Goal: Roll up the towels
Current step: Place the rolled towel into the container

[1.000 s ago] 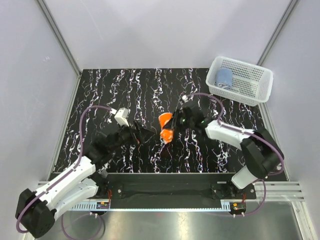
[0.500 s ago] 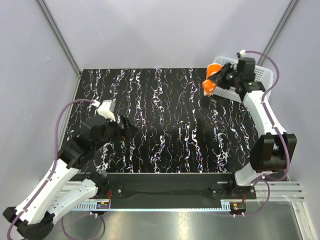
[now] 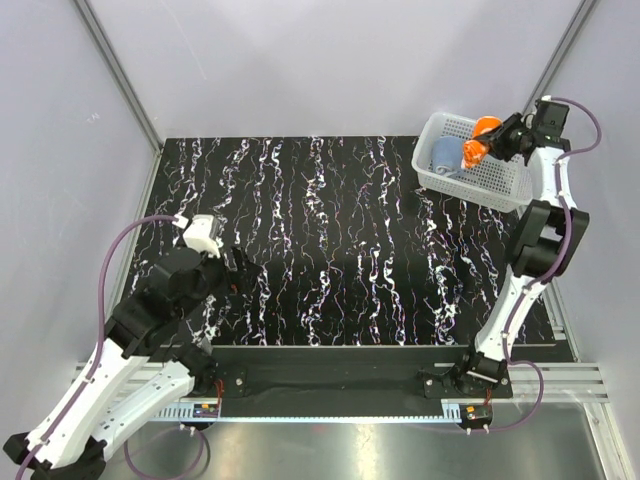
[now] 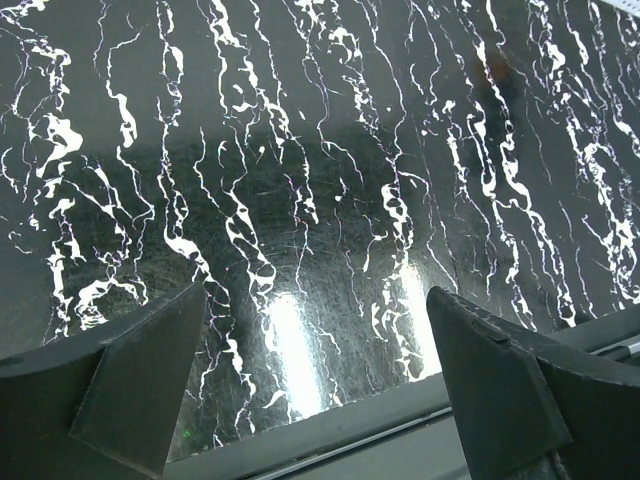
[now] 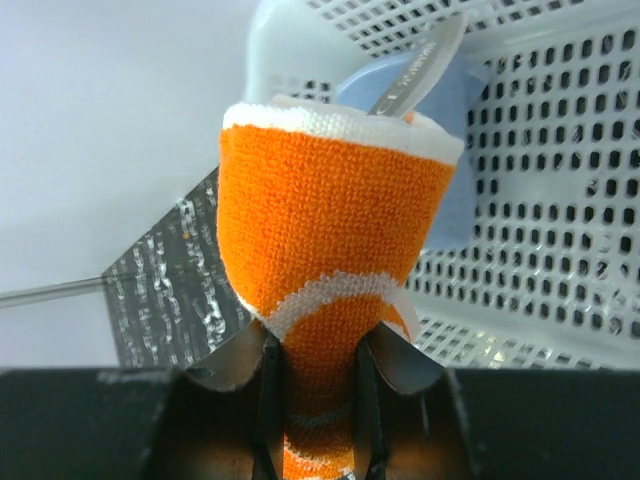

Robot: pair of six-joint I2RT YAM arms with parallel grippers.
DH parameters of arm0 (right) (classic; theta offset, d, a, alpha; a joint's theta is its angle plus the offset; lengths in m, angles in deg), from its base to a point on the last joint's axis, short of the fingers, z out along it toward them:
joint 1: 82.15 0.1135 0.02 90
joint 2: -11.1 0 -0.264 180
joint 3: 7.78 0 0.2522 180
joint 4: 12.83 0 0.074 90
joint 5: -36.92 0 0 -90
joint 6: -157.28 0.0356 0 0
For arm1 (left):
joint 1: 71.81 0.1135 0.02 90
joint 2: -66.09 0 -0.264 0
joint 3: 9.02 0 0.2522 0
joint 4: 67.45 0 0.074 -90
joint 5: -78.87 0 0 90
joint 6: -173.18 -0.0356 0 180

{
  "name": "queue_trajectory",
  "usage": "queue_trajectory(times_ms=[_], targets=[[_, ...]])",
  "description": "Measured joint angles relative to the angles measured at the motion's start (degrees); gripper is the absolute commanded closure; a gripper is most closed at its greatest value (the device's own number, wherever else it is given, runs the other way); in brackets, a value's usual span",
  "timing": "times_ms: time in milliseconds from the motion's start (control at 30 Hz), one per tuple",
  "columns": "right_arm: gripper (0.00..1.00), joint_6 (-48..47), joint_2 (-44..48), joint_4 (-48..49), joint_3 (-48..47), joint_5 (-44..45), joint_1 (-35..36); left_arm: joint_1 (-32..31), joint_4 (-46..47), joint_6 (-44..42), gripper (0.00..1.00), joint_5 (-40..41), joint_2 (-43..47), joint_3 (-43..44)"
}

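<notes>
My right gripper (image 3: pixel 497 142) is shut on the rolled orange towel (image 3: pixel 478 142) and holds it above the white mesh basket (image 3: pixel 520 180) at the back right. In the right wrist view the orange towel (image 5: pixel 330 240) is pinched between my fingers (image 5: pixel 262 400), with the basket's mesh wall (image 5: pixel 540 230) behind it. The rolled light blue towel (image 3: pixel 447 154) lies in the basket's left end; it shows behind the orange one (image 5: pixel 455 190). My left gripper (image 3: pixel 245 275) is open and empty over the table's left front; its wrist view shows only bare tabletop (image 4: pixel 310 200) between the fingers.
The black marble-patterned table (image 3: pixel 330 240) is walled by grey panels at the back and sides. A metal rail (image 3: pixel 340 375) runs along the near edge. The basket sits against the back right corner.
My right arm has carried the orange towel from the table's middle to the back right, over the basket. My left arm has drawn back to the left and up.
</notes>
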Motion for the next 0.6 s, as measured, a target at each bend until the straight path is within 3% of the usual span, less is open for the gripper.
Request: queue_trajectory(times_ms=[600], targets=[[0.98, -7.3, -29.05, -11.96, -23.65, 1.2, -2.8, 0.02, 0.15, -0.85, 0.01, -0.17, -2.95, -0.11]])
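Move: My right hand already holds the rolled orange towel over the container. The middle of the container lies some 17 cm below that hand, about 5 cm ahead and 2 cm to its right. The blue towel in there is about 8 cm ahead, 6 cm to the left and also some 17 cm down. From my left hand the container is far off, roughly 43 cm ahead, 58 cm right and 19 cm lower. Down into the container goes my right hand, nearly 17 cm, keeping its pinch on the orange towel. I ease about 3 cm forward at first, while drifting some 5 cm right over the whole descent, and tip the fingers about 15 degrees further down, bringing the towel in on the right of the blue one. ##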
